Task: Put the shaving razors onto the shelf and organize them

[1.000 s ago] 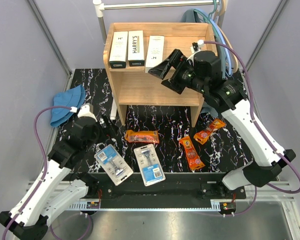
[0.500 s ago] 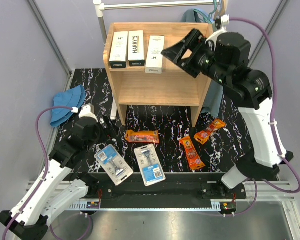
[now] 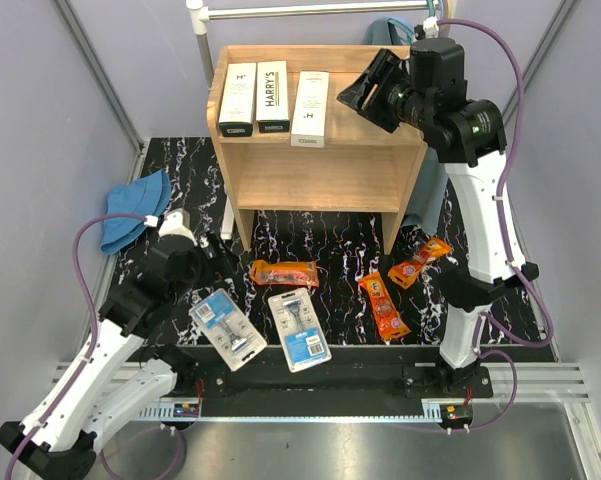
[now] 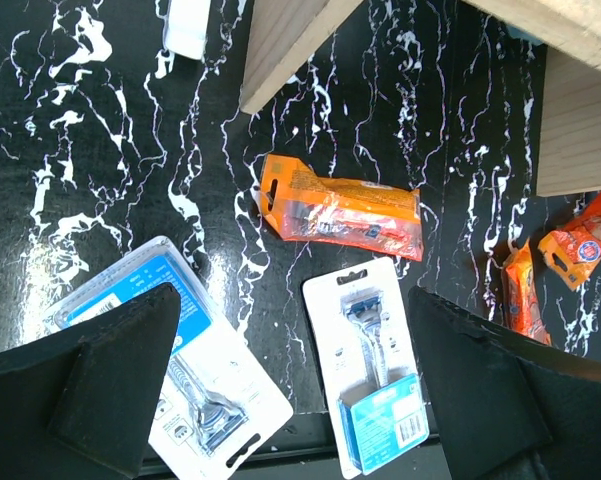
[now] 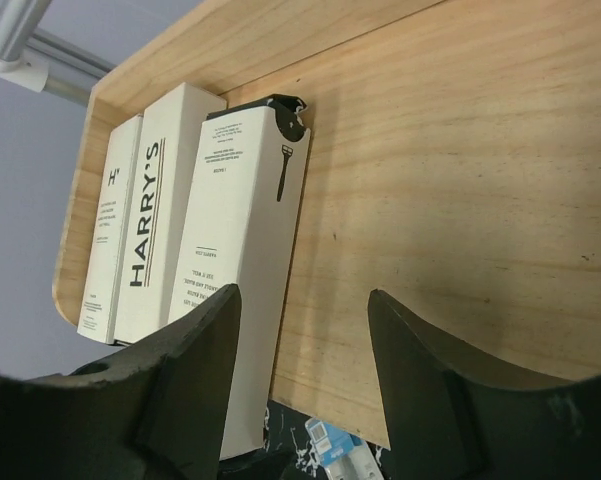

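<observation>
Three white Harry's boxes [image 3: 238,99] [image 3: 272,96] [image 3: 311,108] lie side by side on the top of the wooden shelf [image 3: 320,170]; they also show in the right wrist view [image 5: 230,290]. My right gripper [image 3: 365,92] is open and empty above the shelf top, right of the third box. Two blister cards [image 3: 227,329] [image 3: 299,329] and three orange pouches [image 3: 284,272] [image 3: 384,305] [image 3: 420,260] lie on the black mat. My left gripper [image 3: 218,250] is open and empty above the mat, near the left blister card [image 4: 175,370].
A blue cloth hat [image 3: 135,208] lies at the mat's left edge. A metal clothes rail [image 3: 310,10] with blue hangers stands behind the shelf. The shelf's lower tier [image 3: 315,185] holds nothing visible.
My right arm has risen a little and moved sideways near the shelf top, gripper open. The third box stays on the shelf. The left arm has not moved.
</observation>
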`<state>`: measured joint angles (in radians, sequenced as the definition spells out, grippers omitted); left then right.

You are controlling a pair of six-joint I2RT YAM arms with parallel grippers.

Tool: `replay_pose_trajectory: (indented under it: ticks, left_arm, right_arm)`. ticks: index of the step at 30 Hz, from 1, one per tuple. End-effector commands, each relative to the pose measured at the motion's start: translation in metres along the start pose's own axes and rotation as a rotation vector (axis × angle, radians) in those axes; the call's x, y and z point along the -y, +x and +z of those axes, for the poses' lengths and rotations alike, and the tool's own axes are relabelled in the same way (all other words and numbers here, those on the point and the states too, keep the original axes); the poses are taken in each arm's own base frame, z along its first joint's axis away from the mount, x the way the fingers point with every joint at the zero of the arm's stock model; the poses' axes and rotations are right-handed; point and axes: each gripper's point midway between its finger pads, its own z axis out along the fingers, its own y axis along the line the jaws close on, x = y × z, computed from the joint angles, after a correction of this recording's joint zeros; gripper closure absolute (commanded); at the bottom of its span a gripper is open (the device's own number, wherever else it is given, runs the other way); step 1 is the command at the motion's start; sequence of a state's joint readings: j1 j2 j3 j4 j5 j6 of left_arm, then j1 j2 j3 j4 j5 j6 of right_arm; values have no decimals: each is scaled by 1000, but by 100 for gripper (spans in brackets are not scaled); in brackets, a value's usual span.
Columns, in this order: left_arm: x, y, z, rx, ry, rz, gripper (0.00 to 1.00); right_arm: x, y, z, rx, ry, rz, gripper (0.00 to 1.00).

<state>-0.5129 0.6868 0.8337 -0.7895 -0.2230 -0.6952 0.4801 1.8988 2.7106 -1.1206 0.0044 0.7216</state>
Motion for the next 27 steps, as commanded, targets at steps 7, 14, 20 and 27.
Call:
replay_pose_trajectory:
  ticks: [7,14,20,27]
  left_arm:
    - [6,-4,2,23,37,10,1]
    - [6,-4,1,28,39,10,1]
    - [6,-4,1,29,38,7,1]
    - [5,-4,0,31,40,13,1]
  right_arm:
    - [-21,5,14,-48,-123,4,40]
    - [-18,18,32,-98,-130,20,46]
    - [-21,21,41,-104,-150,29,55]
    - [-24,23,55,-111,-173,46,62]
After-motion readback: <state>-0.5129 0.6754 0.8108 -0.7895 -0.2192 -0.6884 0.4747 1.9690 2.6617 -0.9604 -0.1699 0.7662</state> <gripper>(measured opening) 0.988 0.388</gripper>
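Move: The rightmost white razor box stands slightly askew on the upper shelf, its middle about 9 cm to the right hand's left, 1 cm farther out and roughly 4 cm lower. The Harry's box is next in the row, some 16 cm to the hand's left and 2 cm ahead; the left-end box is about 22 cm left and 2 cm ahead. From the idle left hand the rightmost box lies around 20 cm ahead, 17 cm right and 23 cm above. The rightmost razor box is approached from its right: the right hand slides about 4.5 cm left along the upper shelf and some 2 cm forward, turning about 10 degrees counter-clockwise. The fingers draw partly together without gripping, and the left fingertip comes up against the box's right side, towards the Harry's box. ##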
